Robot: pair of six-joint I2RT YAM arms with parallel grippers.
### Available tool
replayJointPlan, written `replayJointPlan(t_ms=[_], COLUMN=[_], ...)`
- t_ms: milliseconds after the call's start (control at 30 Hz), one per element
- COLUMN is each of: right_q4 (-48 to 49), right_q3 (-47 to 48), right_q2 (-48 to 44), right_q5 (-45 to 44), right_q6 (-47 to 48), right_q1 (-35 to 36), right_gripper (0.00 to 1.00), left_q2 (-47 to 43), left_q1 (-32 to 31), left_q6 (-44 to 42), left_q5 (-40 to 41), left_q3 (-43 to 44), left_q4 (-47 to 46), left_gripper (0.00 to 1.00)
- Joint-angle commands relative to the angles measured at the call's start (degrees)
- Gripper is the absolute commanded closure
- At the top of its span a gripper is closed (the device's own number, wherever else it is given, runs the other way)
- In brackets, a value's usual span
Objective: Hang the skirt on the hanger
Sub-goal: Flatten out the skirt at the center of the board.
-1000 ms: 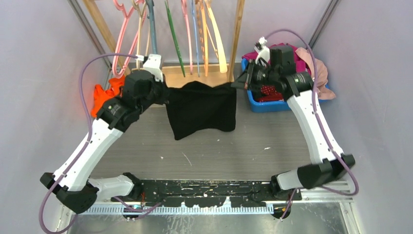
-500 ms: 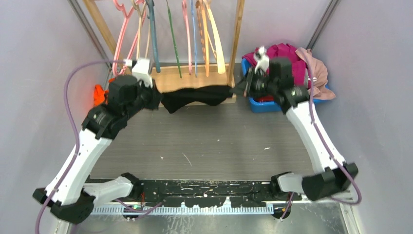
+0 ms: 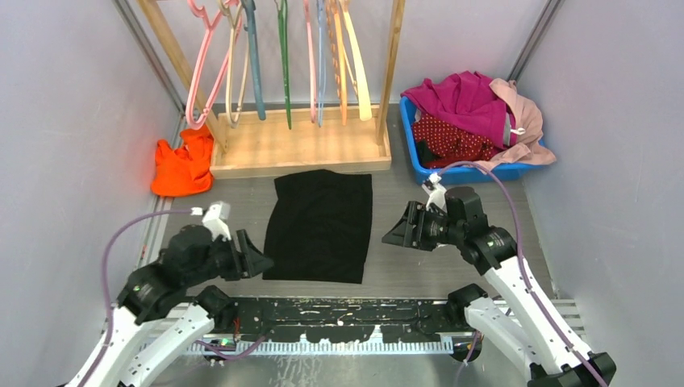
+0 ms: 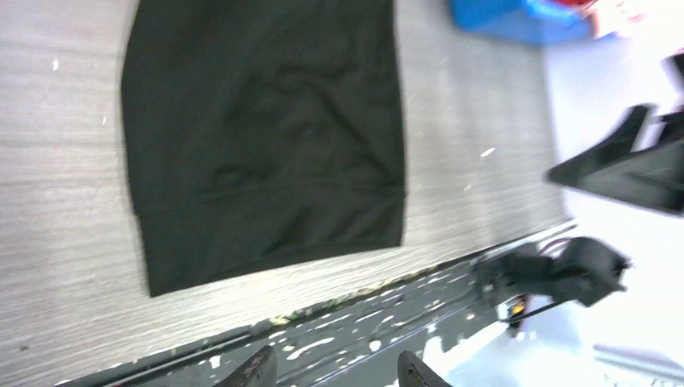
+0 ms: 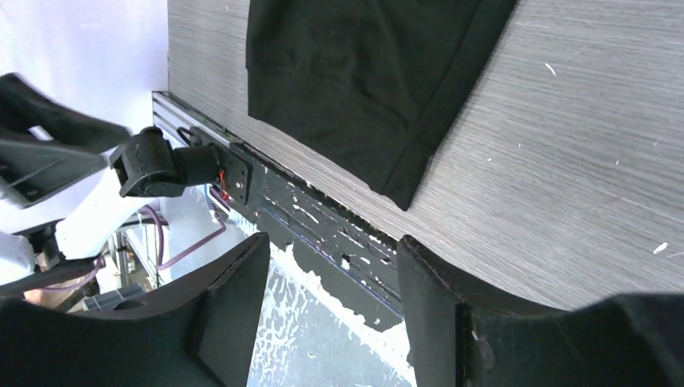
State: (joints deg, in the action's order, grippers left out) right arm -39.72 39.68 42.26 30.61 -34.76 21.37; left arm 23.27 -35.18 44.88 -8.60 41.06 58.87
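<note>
The skirt [image 3: 452, 141], black, lies flat on the table between my grippers. The hanger [image 3: 200, 76], thin and pink, hangs at the left end of the wooden rack [image 3: 298, 149]. My left gripper [image 3: 262, 262] [image 4: 335, 371] is open and empty by the near left corner of the skirt. My right gripper [image 3: 395, 236] [image 5: 331, 246] is open and empty just right of the skirt.
A magenta garment [image 3: 464, 97] and a pale pink one [image 3: 524, 121] fill the bin. An orange cloth [image 3: 184, 165] lies left of the rack. Several other hangers, one green [image 3: 284, 56], hang on the rack. The black base rail [image 3: 347, 310] runs along the near edge.
Both grippers held the black skirt stretched in the air by the rack; they have opened and let go. It now lies flat, and both arms have drawn back toward the near edge.
</note>
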Motion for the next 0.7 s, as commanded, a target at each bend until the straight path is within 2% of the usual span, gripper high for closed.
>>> replayJointPlan(t_ms=[0,233,433,533,567,667], right_q4=[3.08,9.57,-0.02,-6.19,-7.28,-9.61], right_q3=[1.47,5.21,22.49,35.92,39.97,51.89], right_q2=[4.58,17.49,20.39,21.66,21.9,23.96], right_q5=[-2.28,-8.62,-14.14,-14.01,-13.29,-11.6], right_q6=[-1.08,0.19,4.24,6.59,7.01,7.47], right_q1=[0.08,0.64,1.15,1.34,1.57,3.3], right_gripper=[0.37,0.46,0.49,0.55,0.56,0.63], left_q2=[2.93,16.41,23.06,25.66,26.87,30.57], left_q1=[-0.07,-0.04,-0.06,0.13,0.16,1.5], left_q6=[2.54,-1.82,-6.42,-7.53,-7.73,-7.79], left_q5=[3.6,7.3,11.65,12.47,12.49,10.85], left_q3=[9.44,7.63,13.71,16.38,16.97,17.72], left_q4=[3.17,-6.86,-8.07,-7.88,-7.89,-8.36], left_gripper=[0.44,0.47,0.24,0.03,0.0,0.0])
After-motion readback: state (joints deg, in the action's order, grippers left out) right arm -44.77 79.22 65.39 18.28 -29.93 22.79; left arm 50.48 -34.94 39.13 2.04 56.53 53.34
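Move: Both hands are empty, above the near part of the work surface, one on each side of the black skirt, which already lies spread out some 15 cm below them. Its middle is about 14 cm ahead and 11 cm right of the left hand, and about 9 cm ahead and 16 cm left of the right hand. The rack's wooden base has its middle some 23 cm beyond the skirt's middle and 3 cm to its left; the blue basket is about 31 cm ahead and 24 cm right of the right hand. The empty left hand goes forward about 9 cm towards the skirt, along its left side, bobbing up some 5 cm, sinking back and ending a little higher than it began, while it rolls left side up and its fingers spread from half to fully open. The right hand also travels forward, about 11 cm along the skirt's right side towards the rack; it first dips, then climbs steeply to about 15 cm above its start, fingers tipping upward and closing partway on nothing. ##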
